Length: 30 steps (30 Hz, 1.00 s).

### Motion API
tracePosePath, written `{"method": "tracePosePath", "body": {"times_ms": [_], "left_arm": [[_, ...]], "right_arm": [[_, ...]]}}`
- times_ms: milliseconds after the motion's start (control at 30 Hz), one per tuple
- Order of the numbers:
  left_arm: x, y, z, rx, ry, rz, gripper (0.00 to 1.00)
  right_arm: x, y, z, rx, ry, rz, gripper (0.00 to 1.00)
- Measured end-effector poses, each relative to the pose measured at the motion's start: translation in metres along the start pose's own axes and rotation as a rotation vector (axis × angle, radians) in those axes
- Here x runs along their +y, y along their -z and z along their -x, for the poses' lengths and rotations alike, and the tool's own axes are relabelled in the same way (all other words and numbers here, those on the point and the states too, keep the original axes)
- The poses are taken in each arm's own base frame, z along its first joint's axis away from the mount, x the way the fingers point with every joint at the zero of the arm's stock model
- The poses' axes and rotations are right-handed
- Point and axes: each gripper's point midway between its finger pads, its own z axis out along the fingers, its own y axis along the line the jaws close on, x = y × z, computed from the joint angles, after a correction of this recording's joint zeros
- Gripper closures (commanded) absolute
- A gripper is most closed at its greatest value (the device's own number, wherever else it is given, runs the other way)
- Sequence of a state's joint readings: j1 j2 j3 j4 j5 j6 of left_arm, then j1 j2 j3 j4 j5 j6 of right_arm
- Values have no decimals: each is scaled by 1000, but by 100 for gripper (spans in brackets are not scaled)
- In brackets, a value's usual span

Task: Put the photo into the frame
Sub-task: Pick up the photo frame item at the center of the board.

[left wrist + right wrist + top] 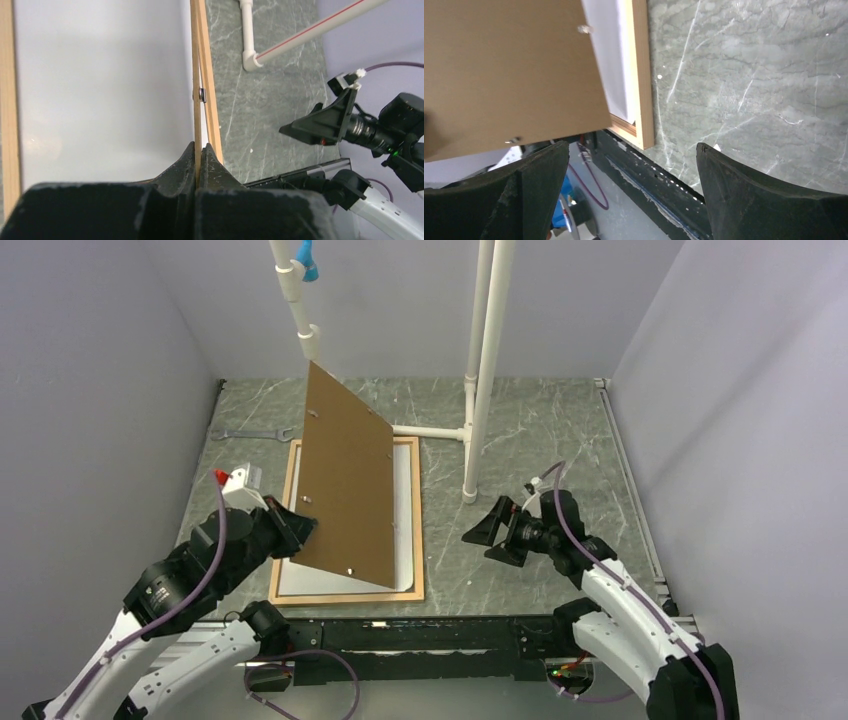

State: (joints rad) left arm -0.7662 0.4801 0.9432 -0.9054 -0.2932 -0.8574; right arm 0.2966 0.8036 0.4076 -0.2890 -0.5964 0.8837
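Note:
The frame (345, 595) of light wooden strips lies flat on the table in front of my left arm. A white sheet (406, 510) fills its inside; it looks like the photo lying with its blank back up, and no print shows. My left gripper (300, 525) is shut on the left edge of a brown backing panel (345, 480), which stands tilted over the frame. The left wrist view shows that panel edge-on (196, 75) pinched between the fingertips (201, 150). My right gripper (480, 530) is open, low over the table right of the frame (641, 75), with nothing between its fingers.
A white pipe structure (480, 390) stands behind and right of the frame, with a horizontal pipe running along the table. A wrench (250, 434) lies at the back left. The black rail (450, 630) marks the table's near edge. Grey walls close in both sides.

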Motion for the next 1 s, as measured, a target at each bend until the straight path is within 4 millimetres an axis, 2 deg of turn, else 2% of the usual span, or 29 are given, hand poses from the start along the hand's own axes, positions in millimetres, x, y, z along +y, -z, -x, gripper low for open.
{"method": "tracePosePath", "body": {"times_ms": [167,333,467,567,700,900,1000], "left_arm": [[-8,2,20,-45,-32,11,100],[-11,-7,26,-37,-52,20,100],[-16,-10,28,-19,-56,4,100],[-27,-8,32,-17,-46,-40,100],[-44,2,39,-35,-30,-127,100],[-70,43,61,-114,16,-276,100],[-80,71,74,-176,52,-351,100]], "right_arm": [[-7,-14,-16,31,49,-71,1],[-11,-27,-31,76,79,-114,2],[-2,-30,-29,61,92,-89,1],[14,-28,-21,30,107,-43,1],[48,-22,-7,-14,138,51,1],[112,-4,17,-67,179,232,0],[133,5,31,-102,189,304,1]]}}
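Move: The brown backing board is held by the left hand, with its middle some 14 cm ahead, 5 cm right and 12 cm below that hand. The wooden frame's middle lies about 17 cm ahead, 3 cm right and 26 cm below the left hand. From the empty right hand, the board's middle is roughly 11 cm ahead and 25 cm left, near its height. The white pipe's foot stands about 18 cm ahead and 2 cm left of the right hand, 11 cm lower. The brown board stays pinched by its left edge as the left hand, after easing about 2 cm forward, lifts it some 13 cm above the frame, drawing slightly back at the end while the wrist tips up and rolls its right side upward. The right hand dips about 3 cm leftward, then climbs to end some 12 cm up and 6 cm left, wide open, towards the board's right edge, its fingers tilting up. ##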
